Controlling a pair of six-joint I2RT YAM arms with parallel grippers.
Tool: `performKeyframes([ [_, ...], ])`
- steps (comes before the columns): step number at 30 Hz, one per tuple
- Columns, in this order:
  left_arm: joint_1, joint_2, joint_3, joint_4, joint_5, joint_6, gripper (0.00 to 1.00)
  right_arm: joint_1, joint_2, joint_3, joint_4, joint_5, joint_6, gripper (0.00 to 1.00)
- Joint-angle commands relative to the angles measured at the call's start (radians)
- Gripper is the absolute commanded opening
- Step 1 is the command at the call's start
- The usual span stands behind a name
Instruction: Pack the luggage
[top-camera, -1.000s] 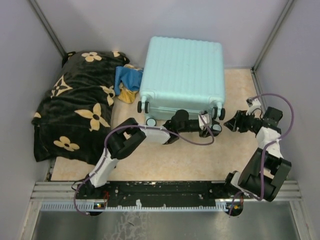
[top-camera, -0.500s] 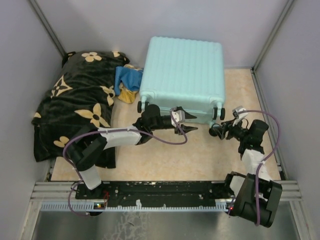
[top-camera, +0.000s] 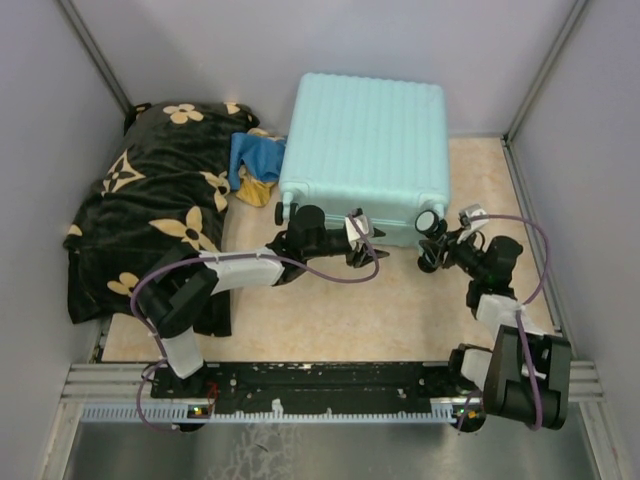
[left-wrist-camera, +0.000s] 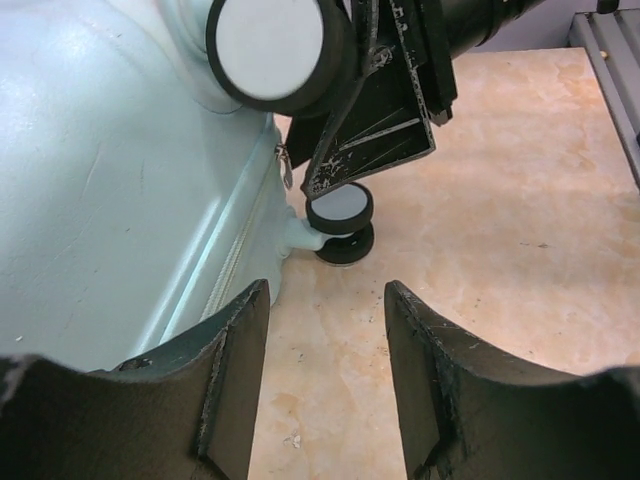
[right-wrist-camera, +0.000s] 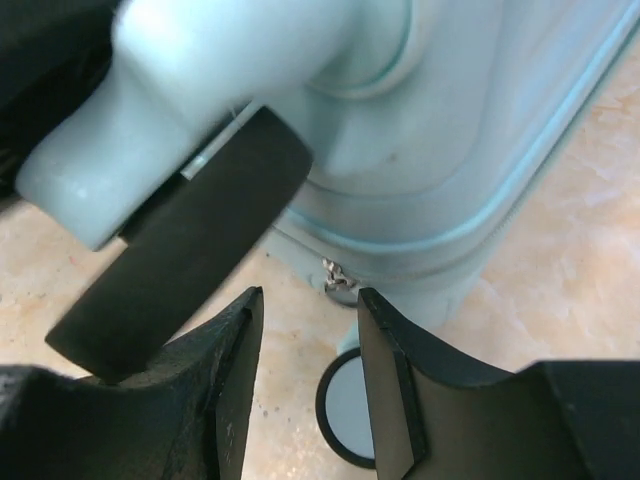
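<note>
The luggage (top-camera: 365, 150) is a pale mint-blue ribbed suitcase lying closed and flat at the back centre. My left gripper (top-camera: 372, 247) hovers low over the floor by its front edge. In the left wrist view this gripper (left-wrist-camera: 325, 295) is open, only floor between the fingers, with the shell (left-wrist-camera: 100, 180) to the left and a black-and-white wheel (left-wrist-camera: 340, 215) ahead. My right gripper (top-camera: 437, 245) sits by the front right wheels. It (right-wrist-camera: 308, 298) is open under a wheel (right-wrist-camera: 190, 270), pointing at the zip pull (right-wrist-camera: 335, 272), gripping nothing.
A black blanket with tan flowers (top-camera: 150, 225) lies heaped at the left, with blue and yellow cloth (top-camera: 255, 165) between it and the suitcase. Grey walls enclose the tan floor (top-camera: 350, 320). A metal rail (top-camera: 320, 385) runs along the near edge.
My left gripper has drawn back leftwards along the suitcase's front edge. My right gripper has moved left up to the front right wheels, and its jaws have narrowed.
</note>
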Motion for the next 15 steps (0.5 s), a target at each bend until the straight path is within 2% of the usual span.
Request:
performKeyframes([
  [1, 0.012, 0.007, 0.037, -0.026, -0.021, 0.005, 0.56, 0.039, 0.025, 0.003, 0.195, 0.098, 0.049, 0.43],
  [10, 0.017, 0.003, 0.039, -0.062, -0.038, 0.016, 0.55, 0.059, 0.072, -0.03, 0.274, 0.255, 0.094, 0.29],
  [14, 0.023, 0.0, 0.045, -0.081, -0.047, 0.027, 0.55, 0.06, 0.091, -0.032, 0.293, 0.256, 0.099, 0.12],
  [15, 0.025, -0.002, 0.048, -0.086, -0.05, 0.032, 0.55, 0.059, 0.087, -0.032, 0.291, 0.255, 0.097, 0.06],
])
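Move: The zipper pull on the suitcase's near right corner lies about 3 cm ahead of the right hand's fingertips and 1 cm to the left, level with them. The upper wheel hangs about 4 cm left, level in reach and roughly 6 cm above that hand; the lower wheel sits 1 cm left, about level in reach and some 7 cm below. From the left hand the pull is about 15 cm right, 3 cm ahead and slightly lower. The right hand eases forward about 1.5 cm past the underside of the upper wheel, bringing its fingertips up to the zipper pull at the suitcase corner while the wrist turns some 5 to 10 degrees clockwise. Along the way its half-open fingers close most of the way, faster towards the end, so that the tips come together around the pull and seem to pinch it. ##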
